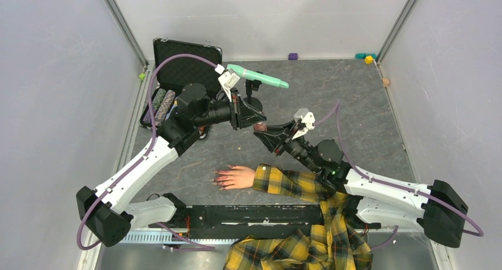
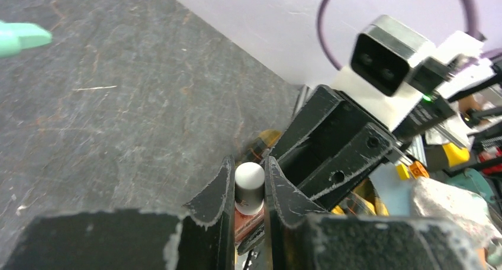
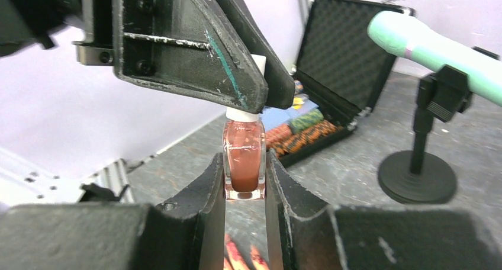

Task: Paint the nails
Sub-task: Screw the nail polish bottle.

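Note:
A pale mannequin hand (image 1: 238, 177) in a yellow plaid sleeve (image 1: 291, 185) lies palm down near the front of the mat. Its red-pink nails (image 1: 219, 178) point left, and the right wrist view shows a few nails (image 3: 235, 256) far below the jaws. Above the mat's middle, both grippers meet on a small polish bottle (image 1: 259, 127). My right gripper (image 3: 244, 163) is shut on the glass body of the bottle (image 3: 244, 154), which holds brownish-pink polish. My left gripper (image 2: 248, 170) is shut on its white cap (image 2: 249, 180). The brush is hidden.
An open black case (image 1: 184, 66) with patterned rolls lies at the back left. A teal wand (image 1: 258, 76) on a black stand (image 3: 418, 176) sits just behind the grippers. Small coloured blocks (image 1: 369, 59) lie along the back wall. Grey walls close in both sides.

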You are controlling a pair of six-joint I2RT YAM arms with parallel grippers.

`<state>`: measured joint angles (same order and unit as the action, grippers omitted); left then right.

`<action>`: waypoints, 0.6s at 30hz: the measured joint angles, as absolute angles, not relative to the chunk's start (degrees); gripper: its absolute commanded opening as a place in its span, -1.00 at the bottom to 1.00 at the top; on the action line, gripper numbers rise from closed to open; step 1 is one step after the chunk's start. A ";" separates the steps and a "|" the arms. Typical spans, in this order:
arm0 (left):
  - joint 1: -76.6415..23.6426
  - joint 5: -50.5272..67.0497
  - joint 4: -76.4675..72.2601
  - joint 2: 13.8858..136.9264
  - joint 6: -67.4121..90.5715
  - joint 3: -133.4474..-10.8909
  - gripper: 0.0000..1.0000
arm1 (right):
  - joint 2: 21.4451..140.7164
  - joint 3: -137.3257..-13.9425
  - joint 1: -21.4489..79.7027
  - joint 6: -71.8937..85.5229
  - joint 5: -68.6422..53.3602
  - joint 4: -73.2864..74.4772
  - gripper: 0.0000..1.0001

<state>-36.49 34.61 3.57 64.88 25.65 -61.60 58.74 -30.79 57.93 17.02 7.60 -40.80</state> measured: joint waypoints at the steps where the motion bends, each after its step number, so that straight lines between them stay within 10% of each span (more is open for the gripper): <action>1: -36.53 35.94 3.01 64.88 25.56 -61.63 -0.96 | 58.22 -29.98 57.43 18.06 6.00 -42.22 -1.00; 18: -40.40 53.34 -6.48 62.17 24.69 -61.65 -0.96 | 51.99 -22.76 55.83 31.07 -12.08 -58.98 -1.00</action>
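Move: My left fingers hold the white cap on top of the nail polish bottle, whose middle is about 4 cm straight below my left hand. My right hand grips the bottle, the cap about 5 cm straight above it. From my left hand, the model hand with the nails lies some 6 cm back, 9 cm left and 28 cm down; the microphone stand's base is roughly 25 cm ahead, 4 cm left and 30 cm down. With cap and bottle still pinched together, I carry both hands back towards my base about 8 cm while raising them some 5 cm, away from the microphone stand. As they travel, my left hand swings the cap clockwise and my right hand turns the bottle counter-clockwise, each a bit over 20 degrees, the right fingertips also tipping up; both grips stay closed. ##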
